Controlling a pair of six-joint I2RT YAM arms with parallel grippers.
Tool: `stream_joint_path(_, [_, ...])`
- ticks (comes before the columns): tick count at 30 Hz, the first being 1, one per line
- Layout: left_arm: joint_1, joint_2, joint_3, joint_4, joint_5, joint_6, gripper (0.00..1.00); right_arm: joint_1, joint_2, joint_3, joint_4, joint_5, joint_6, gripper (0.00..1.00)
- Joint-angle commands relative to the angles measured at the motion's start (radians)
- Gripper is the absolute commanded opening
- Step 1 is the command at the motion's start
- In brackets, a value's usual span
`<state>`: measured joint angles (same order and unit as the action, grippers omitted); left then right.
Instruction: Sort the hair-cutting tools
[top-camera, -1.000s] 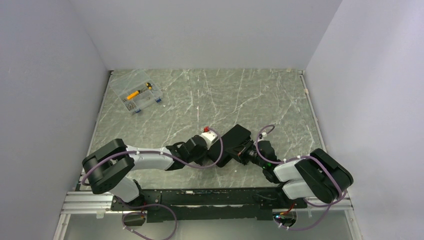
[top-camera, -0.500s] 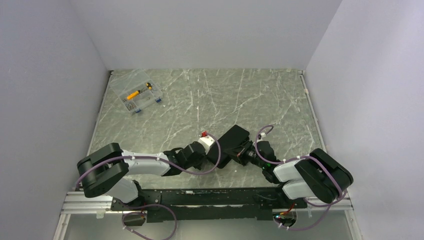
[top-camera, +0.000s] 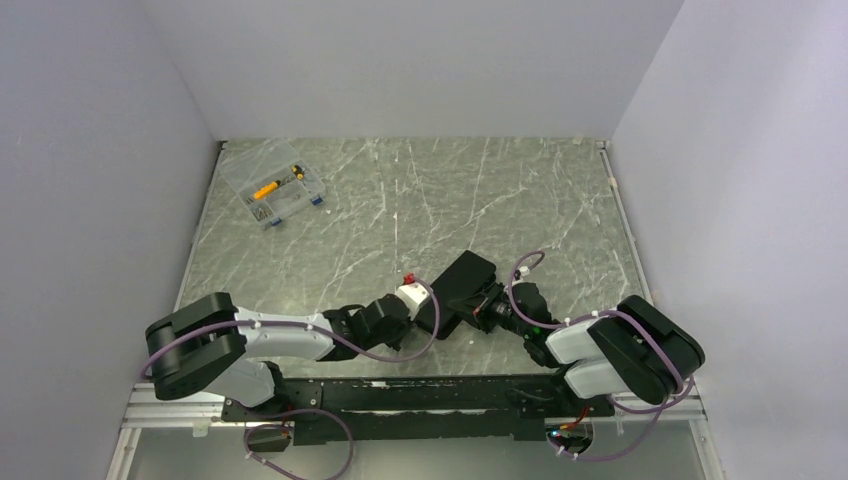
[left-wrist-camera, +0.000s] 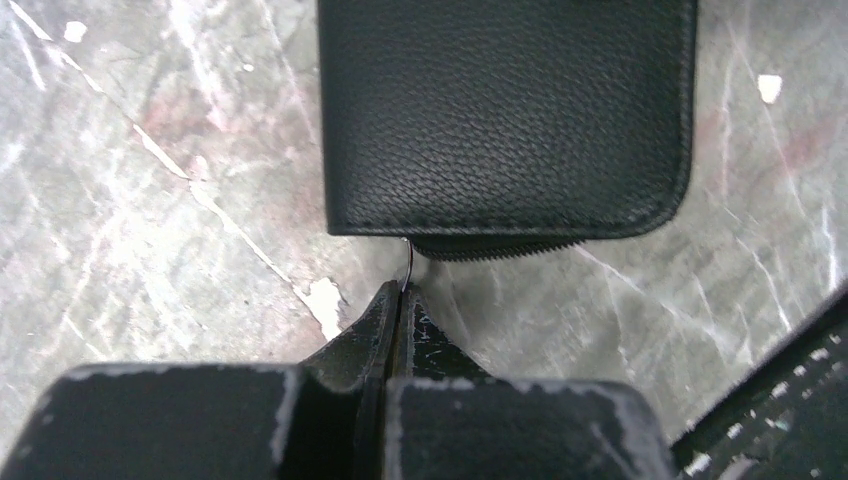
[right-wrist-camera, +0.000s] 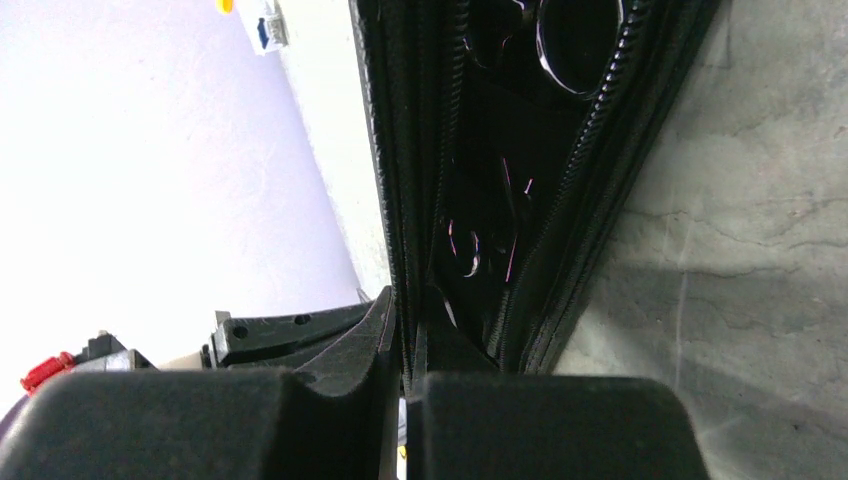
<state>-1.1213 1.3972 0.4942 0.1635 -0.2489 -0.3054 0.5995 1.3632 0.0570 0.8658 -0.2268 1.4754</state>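
Observation:
The flat black zip case (top-camera: 465, 285) lies at the table's near middle, between my two grippers. My left gripper (top-camera: 428, 312) is shut on the case's thin metal zip pull (left-wrist-camera: 408, 268), right at the case's near edge (left-wrist-camera: 500, 110). My right gripper (right-wrist-camera: 408, 340) is shut on the edge of the case's upper flap and holds the case partly open. Inside the gap I see one silver scissors ring handle (right-wrist-camera: 580, 40). The rest of the scissors and the black comb are hidden.
A clear plastic box (top-camera: 273, 190) with yellow and small parts sits at the far left of the marbled table (top-camera: 520, 190). White walls close in the left, back and right sides. Both arms lie low along the near edge.
My left arm has drawn back toward the near left, still holding the zip pull. The case has shifted slightly left. The right gripper has kept its hold.

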Motion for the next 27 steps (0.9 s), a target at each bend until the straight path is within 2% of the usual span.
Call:
stream_joint_path(1, [-0.053, -0.032, -0.020, -0.006, 0.056, -0.024, 0.00, -0.005, -0.007, -0.002, -0.023, 0.129, 0.030, 0.00])
stream_joint_path(10, [-0.095, -0.030, -0.039, 0.008, 0.059, -0.051, 0.00, 0.015, 0.021, 0.004, -0.006, 0.146, 0.038, 0.00])
stream_joint_path(18, [-0.140, 0.012, 0.026, 0.051, 0.119, 0.016, 0.00, 0.027, 0.067, 0.014, 0.031, 0.135, 0.032, 0.00])
stream_joint_path(27, [-0.159, 0.078, 0.089, 0.092, 0.168, 0.069, 0.00, 0.030, 0.052, 0.022, -0.006, 0.132, -0.012, 0.00])
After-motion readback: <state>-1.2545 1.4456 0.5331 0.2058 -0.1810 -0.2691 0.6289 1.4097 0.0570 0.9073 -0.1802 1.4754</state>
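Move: The left fingers hold the zipper pull at the case's near short end; the near right corner they take it to lies roughly 3 cm back and 6 cm right, about level. The case's middle is some 6 cm ahead and 9 cm right, and the long edge pinched by the right hand about 3 cm ahead and 10 cm right. From the right hand, the corner lies about 5 cm back, 4 cm left and 3 cm lower. Still gripping the zipper pull, the left hand drags it along the near short end of the black case, first back towards the base and then curving to the right, about 4 cm each way, turning some 10 degrees clockwise as it reaches the near right corner. The right hand keeps its pinch on the case's open long edge and stays in place, sinking only about half a centimetre. ##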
